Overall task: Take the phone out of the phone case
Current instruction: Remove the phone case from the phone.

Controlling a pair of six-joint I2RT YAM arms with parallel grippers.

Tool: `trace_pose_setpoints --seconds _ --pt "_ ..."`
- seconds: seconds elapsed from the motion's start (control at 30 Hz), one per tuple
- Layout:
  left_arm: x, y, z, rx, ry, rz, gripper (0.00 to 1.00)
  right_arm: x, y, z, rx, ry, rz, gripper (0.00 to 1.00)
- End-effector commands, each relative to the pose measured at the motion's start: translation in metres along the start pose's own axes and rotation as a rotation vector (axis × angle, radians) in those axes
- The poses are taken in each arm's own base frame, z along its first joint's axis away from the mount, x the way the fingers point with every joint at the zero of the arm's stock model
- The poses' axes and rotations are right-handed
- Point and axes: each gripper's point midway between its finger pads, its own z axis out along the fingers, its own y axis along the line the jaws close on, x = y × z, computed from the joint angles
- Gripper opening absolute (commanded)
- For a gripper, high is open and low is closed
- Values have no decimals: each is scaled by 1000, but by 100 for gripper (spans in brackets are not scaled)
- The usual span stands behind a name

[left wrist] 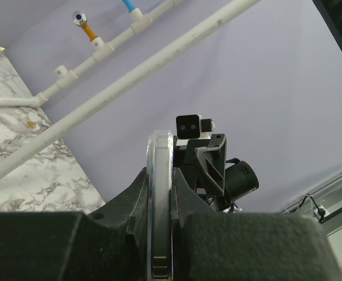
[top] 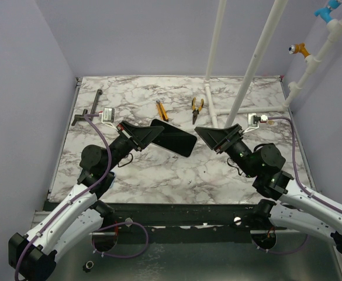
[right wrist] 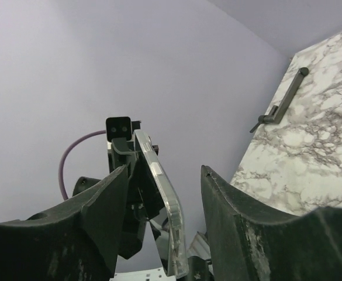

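Observation:
The phone (top: 173, 137), a dark slab in a clear phone case (right wrist: 166, 205), is held up off the marble table (top: 159, 175). My left gripper (top: 151, 133) is shut on its left end. In the left wrist view the cased phone (left wrist: 160, 199) stands edge-on, pinched between both fingers of that gripper (left wrist: 160, 181). My right gripper (top: 199, 132) is at the phone's right end and is open. In the right wrist view the case's clear rim stands between the spread jaws of the right gripper (right wrist: 165, 172), nearer the left finger (right wrist: 103, 199), and I see no contact with either finger.
Yellow-handled pliers (top: 197, 108), an orange-handled tool (top: 161, 110) and a black T-shaped tool (top: 89, 110) lie at the back of the table. White pipes (top: 252, 64) rise from the back right. Purple walls close in the sides.

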Motion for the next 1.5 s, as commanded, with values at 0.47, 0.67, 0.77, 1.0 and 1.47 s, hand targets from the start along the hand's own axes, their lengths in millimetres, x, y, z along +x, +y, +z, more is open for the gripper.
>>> trace_pose_setpoints --seconds 0.47,0.67,0.77,1.0,1.47 --pt "-10 -29 3 128 -33 -35 0 14 7 8 -56 39 119 49" --pt "-11 -26 1 123 -47 -48 0 15 6 6 -68 40 143 36" --pt "-11 -25 1 122 -46 -54 0 15 6 6 -75 37 154 33" --pt "-10 -24 0 121 -46 -63 0 14 11 6 -99 27 186 33" --pt "-3 -5 0 76 -36 -90 0 -2 35 4 -224 -33 245 14"
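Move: The left hand still grips the cased phone by its left end; the phone's middle lies about 7 cm to its right, 1 cm back and level with it. From the right hand, still open around the free end, that middle is some 10 cm to the left, 1 cm back and level. On the table roughly 29 cm lower, the yellow pliers lie 32 cm ahead of and 3 cm right of the right hand, and the white pipe's foot 12 cm ahead and 13 cm right. The right hand eases about 2 cm left, farther over the phone's free right end, then drifts slightly back while its wrist rolls left side up and swings counter-clockwise, some 10 degrees in all, and its fingers close in steps from a little over half open until they pinch the cased end across its thickness. The left hand keeps its shut grip on the other end and stays nearly in place, its wrist turning only about 5 degrees. ##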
